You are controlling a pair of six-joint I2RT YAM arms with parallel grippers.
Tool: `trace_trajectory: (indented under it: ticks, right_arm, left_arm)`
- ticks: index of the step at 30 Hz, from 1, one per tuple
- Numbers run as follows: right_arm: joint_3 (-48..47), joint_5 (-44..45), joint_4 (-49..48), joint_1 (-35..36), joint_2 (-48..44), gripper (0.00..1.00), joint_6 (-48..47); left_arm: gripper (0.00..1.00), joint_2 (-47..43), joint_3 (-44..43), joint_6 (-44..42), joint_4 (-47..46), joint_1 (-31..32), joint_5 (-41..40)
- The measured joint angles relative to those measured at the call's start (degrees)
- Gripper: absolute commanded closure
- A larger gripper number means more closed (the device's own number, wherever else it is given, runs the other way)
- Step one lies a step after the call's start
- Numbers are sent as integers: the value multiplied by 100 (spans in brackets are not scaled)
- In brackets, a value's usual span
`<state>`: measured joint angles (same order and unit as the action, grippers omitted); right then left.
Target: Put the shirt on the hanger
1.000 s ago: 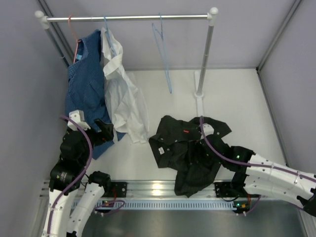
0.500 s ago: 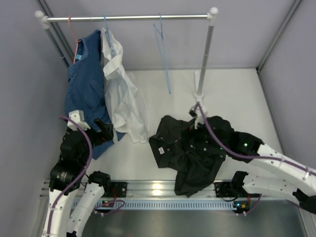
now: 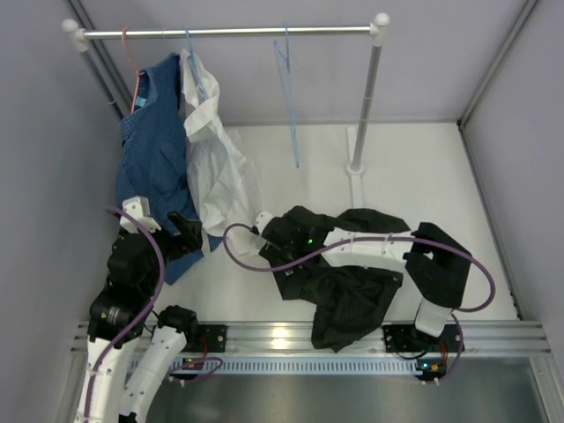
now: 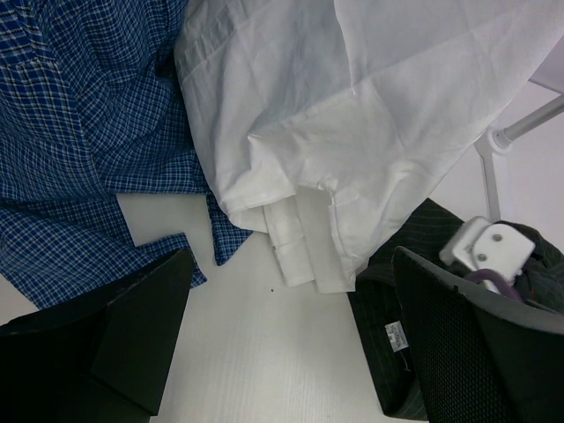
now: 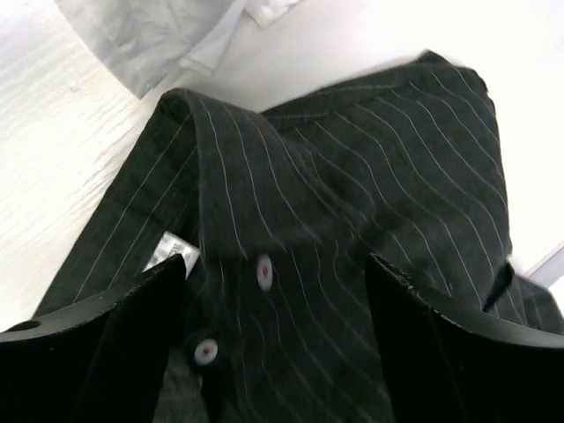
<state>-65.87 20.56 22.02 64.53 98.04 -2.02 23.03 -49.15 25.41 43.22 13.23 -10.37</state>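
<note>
The black pinstriped shirt [image 3: 348, 304] lies crumpled on the white table, front centre. My right arm stretches leftward across it. The right gripper [image 3: 280, 249] hovers over the shirt's left end. In the right wrist view the gripper [image 5: 273, 326] is open, straddling the collar and button placket of the shirt [image 5: 370, 176], with nothing pinched. The thin light-blue hanger [image 3: 292, 123] hangs bare from the rod, behind the shirt. My left gripper [image 3: 185, 231] is open in front of the hanging blue garment at the left. In its wrist view, the left gripper [image 4: 286, 344] has the shirt [image 4: 397, 352] just inside its right finger.
A clothes rack's rod [image 3: 229, 32] runs along the back, its right post [image 3: 366, 97] standing behind the shirt. A blue patterned garment [image 3: 150, 150] and a white shirt [image 3: 216, 159] hang at the left, trailing onto the table. Grey walls close both sides.
My right arm has swung left across the black shirt, from its right side to its collar end. The bare hanger's lower end has shifted slightly left. The left arm has not moved.
</note>
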Motion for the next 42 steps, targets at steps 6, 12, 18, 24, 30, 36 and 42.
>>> trace_trajectory:
  ticks: [6,12,18,24,30,36,42]
  right_arm:
    - [-227,321,-219,37,568,21,-439]
    - [-249,424,-468,103,531,93,-739]
    - [-254,610,-564,107,496,100,-625]
    - [-251,1502,-341,50,-382,100,334]
    - [-87,2138,39,-345,-2243,100,1742]
    - [621,2291,339,-470,-3504,100,2450]
    - [1191,2223,446,-470,-4057,100,2715]
  left_arm:
    - [2,0,0,-2,0,0,2]
    - [2,0,0,-2,0,0,13]
    - [2,-2,0,-4,0,0,48]
    - [2,229,-9,2,-114,4,1012]
    - [2,726,671,695,-951,87,2253]
    - [2,841,1213,1388,-1563,1445,2076]
    - [2,2505,1143,1720,-2697,4127,245]
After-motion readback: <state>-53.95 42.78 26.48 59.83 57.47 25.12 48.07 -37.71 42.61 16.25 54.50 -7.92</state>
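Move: The dark shirt's left end lies right under the open right hand: the spot to be gripped is about 2 cm ahead, 2 cm left and 2 cm below. The white shirt's hem hangs roughly 5 cm ahead and 11 cm left at about the same height; the rack foot lies some 21 cm ahead, 20 cm right. From the left hand that grip spot is about 5 cm ahead, 25 cm right and 21 cm down. The dark shirt's left end is pinched by the right hand, which eases down and forward a couple of centimetres, shuts fully, then carries the cloth up about 16 cm and 15 cm right, away from the white shirt, turning clockwise. During that lift the left hand, fingers wide open, swings some 22 cm right and 8 cm down towards the raised shirt, also turning clockwise. ##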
